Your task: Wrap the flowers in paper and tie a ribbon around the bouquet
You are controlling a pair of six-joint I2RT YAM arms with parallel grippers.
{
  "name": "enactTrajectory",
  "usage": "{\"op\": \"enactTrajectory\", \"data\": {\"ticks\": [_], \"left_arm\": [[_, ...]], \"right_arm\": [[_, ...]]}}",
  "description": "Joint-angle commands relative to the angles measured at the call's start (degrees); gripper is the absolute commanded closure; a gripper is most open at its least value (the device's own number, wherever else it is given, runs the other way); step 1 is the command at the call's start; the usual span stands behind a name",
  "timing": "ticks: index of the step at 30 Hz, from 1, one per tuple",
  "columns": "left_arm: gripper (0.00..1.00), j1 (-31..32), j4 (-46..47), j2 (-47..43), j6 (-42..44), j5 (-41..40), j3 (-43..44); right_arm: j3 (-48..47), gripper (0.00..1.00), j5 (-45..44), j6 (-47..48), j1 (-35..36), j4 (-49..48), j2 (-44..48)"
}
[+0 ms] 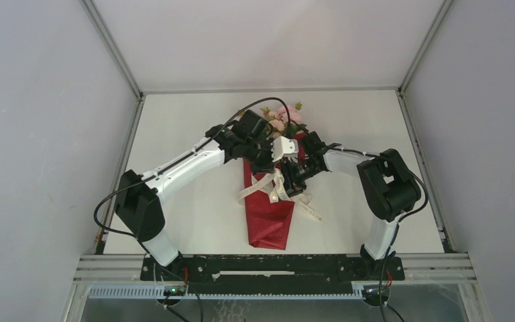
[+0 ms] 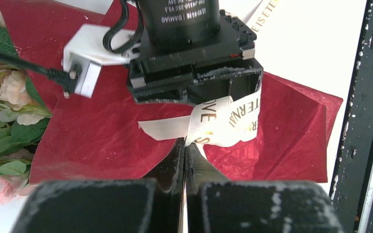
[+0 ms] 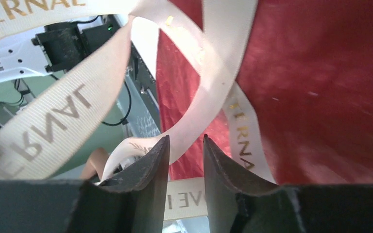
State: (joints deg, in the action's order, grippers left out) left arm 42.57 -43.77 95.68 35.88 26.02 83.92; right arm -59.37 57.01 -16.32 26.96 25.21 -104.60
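Observation:
The bouquet lies mid-table: a cone of dark red paper (image 1: 268,221) with the pink flowers (image 1: 285,117) at its far end. The cream ribbon (image 1: 268,188), printed with gold letters, crosses the cone in loose loops and one tail trails off to the right. My left gripper (image 1: 270,166) is over the cone. In the left wrist view it (image 2: 185,141) is shut on a fold of the ribbon (image 2: 223,121) above the paper (image 2: 102,131). My right gripper (image 1: 290,182) hovers close beside it. In the right wrist view it (image 3: 184,145) is open, with ribbon (image 3: 53,126) loops just beyond its tips.
The right gripper's black body and white camera mount (image 2: 85,53) fill the top of the left wrist view, very close to my left fingers. White walls enclose the table. A black rail (image 1: 275,265) runs along the near edge.

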Motion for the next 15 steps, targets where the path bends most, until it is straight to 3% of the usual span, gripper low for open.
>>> {"op": "enactTrajectory", "data": {"ticks": [1,2,3,4,5,11,15], "left_arm": [[1.0,-0.67,3.92,1.37,-3.19,-0.79,1.94],[1.0,-0.79,4.41,1.95,-3.9,-0.87,2.07],[1.0,-0.77,4.62,2.44,-4.37,-0.87,2.3],[1.0,-0.76,4.79,2.97,-4.66,-0.88,2.5],[1.0,-0.81,4.91,3.39,-4.78,-0.93,2.62],[1.0,-1.58,7.02,4.41,-6.58,-1.49,2.32],[1.0,-2.67,8.13,4.58,-8.55,-1.15,2.05]], "right_arm": [[-1.86,0.54,-4.17,2.36,-3.75,3.54,3.67],[-1.83,0.47,-4.95,2.23,-4.6,3.73,4.3],[-1.83,0.33,-5.53,2.11,-5.43,3.85,4.88],[-1.86,0.06,-6.25,1.96,-6.09,3.83,5.45],[-1.86,0.01,-7.09,1.69,-6.67,3.8,6.11],[-1.14,0.0,-16.51,-1.45,-12.61,3.12,11.7],[5.27,0.0,-21.43,-7.16,-17.17,-7.64,21.55]]}}
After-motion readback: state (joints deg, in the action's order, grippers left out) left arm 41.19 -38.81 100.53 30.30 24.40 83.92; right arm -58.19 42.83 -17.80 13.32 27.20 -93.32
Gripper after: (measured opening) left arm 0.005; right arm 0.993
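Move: Your shut left fingers already pinch a loop of the ribbon; the ribbon's crossing on the red paper lies about 4 cm back, 4 cm right and 6 cm below them, with the flower heads some 15 cm ahead and 4 cm right. From the half-open right gripper, that crossing is straight below by about 3 cm. Its loose tail lies roughly 8 cm back and 8 cm right, and the flower heads about 20 cm ahead. Spread the right gripper wide open and draw it clear of the ribbon loop, rightward and forward about 11 cm, lifting a little towards the end and turning some 20 degrees clockwise. Keep the left fingers shut on the ribbon meanwhile, easing them about 2.5 cm forward and as much down towards the paper. ##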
